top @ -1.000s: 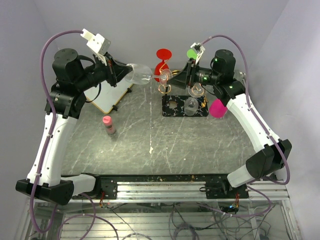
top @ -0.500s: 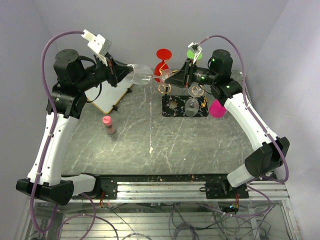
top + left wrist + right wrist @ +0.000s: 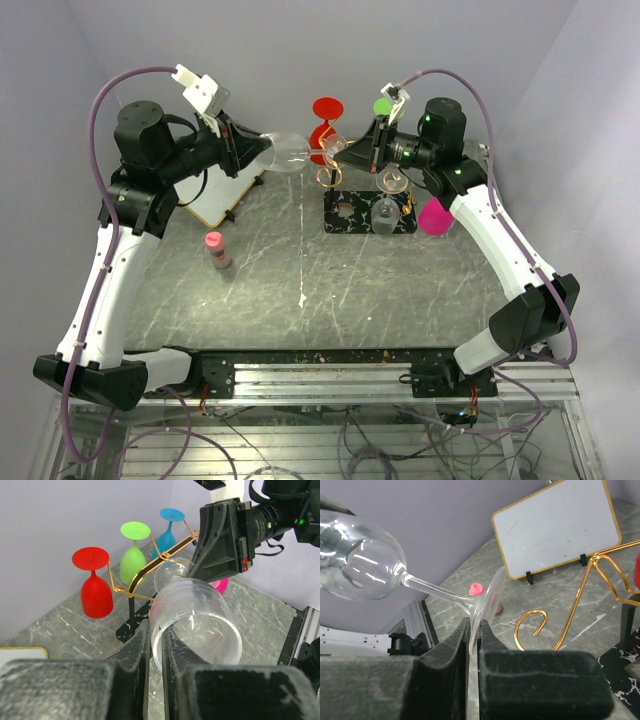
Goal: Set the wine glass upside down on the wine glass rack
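Observation:
The clear wine glass (image 3: 290, 152) lies nearly horizontal in the air, to the left of the wine glass rack (image 3: 331, 178). My left gripper (image 3: 258, 148) is shut on the rim of its bowl (image 3: 192, 615), one finger inside and one outside. My right gripper (image 3: 342, 152) is shut on the edge of the glass's foot (image 3: 487, 602), and the stem runs off to the bowl (image 3: 360, 555). The rack's gold scroll arm (image 3: 540, 625) curls close to my right gripper (image 3: 474, 630). In the left wrist view, my left gripper (image 3: 156, 635) points at the rack's wire (image 3: 145, 572).
Red (image 3: 325, 125), green (image 3: 383, 106) and blue (image 3: 167, 530) glasses hang upside down on the rack, and a clear one (image 3: 385, 210) over its black base (image 3: 350, 212). A magenta glass (image 3: 434, 216) is at the right. The white gold-edged board (image 3: 222, 190) and a pink-capped bottle (image 3: 216, 250) are at the left.
My right gripper has moved left onto the glass's foot and shut on it. My left gripper still holds the rim and has shifted slightly.

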Controlling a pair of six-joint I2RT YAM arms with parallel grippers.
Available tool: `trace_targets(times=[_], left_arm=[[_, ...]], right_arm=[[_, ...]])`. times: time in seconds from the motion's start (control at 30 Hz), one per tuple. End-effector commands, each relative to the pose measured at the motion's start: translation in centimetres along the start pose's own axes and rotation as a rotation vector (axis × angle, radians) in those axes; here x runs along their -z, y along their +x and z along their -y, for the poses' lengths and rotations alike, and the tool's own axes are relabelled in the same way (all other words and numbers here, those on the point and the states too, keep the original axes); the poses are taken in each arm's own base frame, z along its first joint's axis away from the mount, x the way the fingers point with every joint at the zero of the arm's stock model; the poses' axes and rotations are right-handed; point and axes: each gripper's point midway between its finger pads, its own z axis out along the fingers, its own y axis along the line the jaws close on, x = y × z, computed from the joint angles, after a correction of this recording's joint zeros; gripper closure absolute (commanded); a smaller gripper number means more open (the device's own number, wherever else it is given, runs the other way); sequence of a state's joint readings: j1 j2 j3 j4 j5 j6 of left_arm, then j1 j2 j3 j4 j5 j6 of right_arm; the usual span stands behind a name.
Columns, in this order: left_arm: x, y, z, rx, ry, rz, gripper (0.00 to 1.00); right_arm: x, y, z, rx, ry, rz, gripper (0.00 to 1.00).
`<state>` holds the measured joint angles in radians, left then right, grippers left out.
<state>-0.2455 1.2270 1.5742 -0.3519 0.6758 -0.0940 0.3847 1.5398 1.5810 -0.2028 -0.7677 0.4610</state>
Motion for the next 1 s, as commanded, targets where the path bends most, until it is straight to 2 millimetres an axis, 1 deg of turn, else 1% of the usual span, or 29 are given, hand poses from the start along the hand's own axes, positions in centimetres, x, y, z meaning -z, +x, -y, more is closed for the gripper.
trace_targets(times=[0.0, 0.2, 0.33, 0.43, 0.53, 0.67, 0.73, 0.87, 0.97], left_arm=[[0.5, -1.3, 1.7, -0.022, 0.07, 0.048, 0.78], [0.9, -1.3, 2.1, -0.028, 0.078, 0.045, 0.53], [1.2, -1.1, 2.2, -0.05, 0.077, 0.034, 0.33], [1.6, -0.9, 2.2, -0.073, 0.071, 0.025, 0.23], [2.0, -0.8, 1.6, -0.096, 0.026, 0.018, 0.12], [2.6, -1.1, 0.0, -0.112, -0.073, 0.014, 0.05], [3.1, -1.3, -1.4, -0.109, -0.161, 0.016, 0.02], [3.9, -1.5, -3.7, -0.117, -0.299, 0.015, 0.01], [4.6, -1.8, -4.9, -0.119, -0.38, 0.019, 0.0]], right_arm=[[1.0, -2.0, 0.9, 0.092, 0.041, 0.055, 1.0], [2.4, -2.6, 2.2, 0.131, 0.094, 0.074, 1.0], [3.9, -3.2, 2.8, 0.17, 0.124, 0.093, 1.0], [5.0, -3.8, 3.4, 0.21, 0.158, 0.102, 1.0], [6.0, -4.4, 3.7, 0.261, 0.196, 0.11, 1.0], [7.4, -5.9, 3.9, 0.316, 0.248, 0.132, 1.0], [8.1, -6.8, 4.1, 0.337, 0.293, 0.149, 1.0], [9.5, -8.5, 4.4, 0.346, 0.385, 0.186, 1.0], [9.9, -9.2, 3.8, 0.36, 0.392, 0.195, 1.0]])
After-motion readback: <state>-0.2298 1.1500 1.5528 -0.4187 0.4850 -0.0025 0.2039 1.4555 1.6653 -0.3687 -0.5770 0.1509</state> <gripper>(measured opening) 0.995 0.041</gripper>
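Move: The right hand already pinches the foot of the clear wine glass; the left fingers are still around its rim, the glass's middle about 8 cm to that hand's right and 2 below. The empty front-left rack hook lies about 8 cm below the right hand and 3 to its left, level fore and aft; the red glass is 14 ahead, 3 left, and the green glass 14 ahead, 9 right, both 14 lower. From the left hand the hook is some 15 cm right, 12 below and 1 ahead. The left fingers spread wide and let go of the rim, the hand easing back about 2 cm before swinging left away from the glass and turning counter-clockwise. The right hand, keeping its pinch on the foot, carries the glass about 10 cm right with some 5 cm forward, away from the empty front-left hook and towards the green glass, rises in the second half and turns roughly 20 degrees clockwise while rolling its left side down. ##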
